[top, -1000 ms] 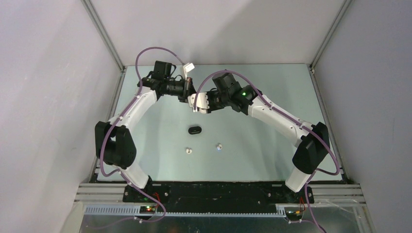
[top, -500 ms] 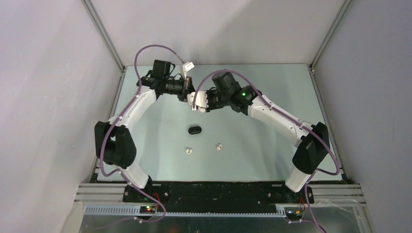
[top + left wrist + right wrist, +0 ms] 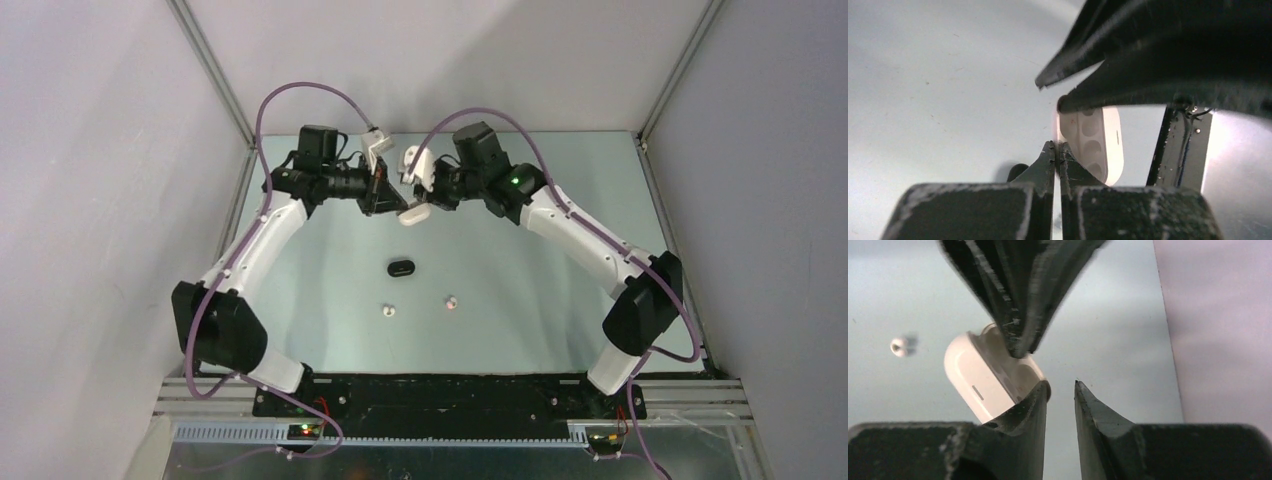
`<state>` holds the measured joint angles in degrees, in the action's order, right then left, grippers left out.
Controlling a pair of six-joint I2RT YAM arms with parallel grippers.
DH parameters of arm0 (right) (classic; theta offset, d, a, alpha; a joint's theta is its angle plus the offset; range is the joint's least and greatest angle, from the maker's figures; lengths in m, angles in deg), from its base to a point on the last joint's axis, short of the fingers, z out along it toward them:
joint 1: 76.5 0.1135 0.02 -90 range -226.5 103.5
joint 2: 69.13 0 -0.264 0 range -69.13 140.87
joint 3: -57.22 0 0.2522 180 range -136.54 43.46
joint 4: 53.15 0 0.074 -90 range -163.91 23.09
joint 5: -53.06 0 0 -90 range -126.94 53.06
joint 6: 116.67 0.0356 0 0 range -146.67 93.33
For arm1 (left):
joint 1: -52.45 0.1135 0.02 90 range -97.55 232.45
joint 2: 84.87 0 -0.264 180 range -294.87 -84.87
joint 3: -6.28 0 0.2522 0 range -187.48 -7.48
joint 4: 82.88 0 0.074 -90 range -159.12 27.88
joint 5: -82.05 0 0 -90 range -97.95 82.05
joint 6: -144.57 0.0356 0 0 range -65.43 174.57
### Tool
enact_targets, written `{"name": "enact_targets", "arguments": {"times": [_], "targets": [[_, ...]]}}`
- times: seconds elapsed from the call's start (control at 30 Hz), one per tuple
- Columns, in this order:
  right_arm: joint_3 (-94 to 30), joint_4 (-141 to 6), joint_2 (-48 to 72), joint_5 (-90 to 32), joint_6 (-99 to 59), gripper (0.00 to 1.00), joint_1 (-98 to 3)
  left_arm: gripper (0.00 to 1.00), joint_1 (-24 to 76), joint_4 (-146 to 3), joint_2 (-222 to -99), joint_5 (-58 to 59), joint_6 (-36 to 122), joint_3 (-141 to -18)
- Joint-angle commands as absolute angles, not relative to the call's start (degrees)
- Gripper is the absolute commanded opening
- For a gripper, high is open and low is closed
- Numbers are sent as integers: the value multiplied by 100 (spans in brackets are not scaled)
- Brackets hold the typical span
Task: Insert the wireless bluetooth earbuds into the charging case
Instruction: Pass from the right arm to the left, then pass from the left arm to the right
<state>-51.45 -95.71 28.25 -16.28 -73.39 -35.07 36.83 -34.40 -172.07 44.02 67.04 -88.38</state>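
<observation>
My left gripper (image 3: pixel 396 203) is shut on the thin edge of the open white charging case (image 3: pixel 413 215) and holds it above the back of the table. In the left wrist view the case (image 3: pixel 1094 142) shows its empty wells just past my shut gripper (image 3: pixel 1058 148). My right gripper (image 3: pixel 418 192) faces it with its jaws apart and nothing between them (image 3: pixel 1062 388); its left finger (image 3: pixel 1030 405) rests beside the case (image 3: pixel 975 377). Two white earbuds (image 3: pixel 388 310) (image 3: pixel 451 300) lie on the table near the front, and one earbud (image 3: pixel 898 346) shows in the right wrist view.
A black oval case (image 3: pixel 401 267) lies shut on the table below the grippers. The enclosure's walls and metal frame (image 3: pixel 240 130) bound the table on the left, back and right. Purple cables (image 3: pixel 300 90) arch above both wrists.
The right gripper's jaws have opened and let go of the white case. The right wrist has shifted toward the back and right, and the left wrist to the left, with the case still in the left gripper.
</observation>
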Motion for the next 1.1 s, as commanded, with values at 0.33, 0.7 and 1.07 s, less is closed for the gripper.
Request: {"name": "enact_targets", "arguments": {"times": [0.33,0.7,1.07], "targets": [[-5225,-8467,2544,1017,-3535,46,-4825,0,3505,-3373,-16242,4197,8748,-8394],[-4970,-7803,2989,2376,-1844,52,-4840,0,2766,-3536,-15329,2726,11199,-7824],[-4938,-8335,3113,2555,-2485,54,-4727,0,2611,-3946,-15020,2347,11437,-7570]]}}
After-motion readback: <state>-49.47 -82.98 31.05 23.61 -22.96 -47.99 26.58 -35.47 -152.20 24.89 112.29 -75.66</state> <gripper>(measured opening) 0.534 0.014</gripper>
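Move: The white charging case is already pinched by its edge in my left fingers, its middle about 2 cm back and 2 cm right of that hand. My part-open right fingers are still at its rim, with the case's middle some 3 cm back and 1 cm left of them. From my left hand, roughly 18 cm below, the black case lies 5 cm back and 1 cm left, the left earbud 14 cm back and 4 cm left, and the right earbud 12 cm back and 9 cm right. I open my right fingers further and lift that hand off the case, up, right and forward about 6 cm, then swing it some 6 cm back and a little left, rolling as it goes. My left hand keeps its pinch, draws the case about 4 cm back and slightly up, and rolls it some 55 degrees about the line of its fingers. ##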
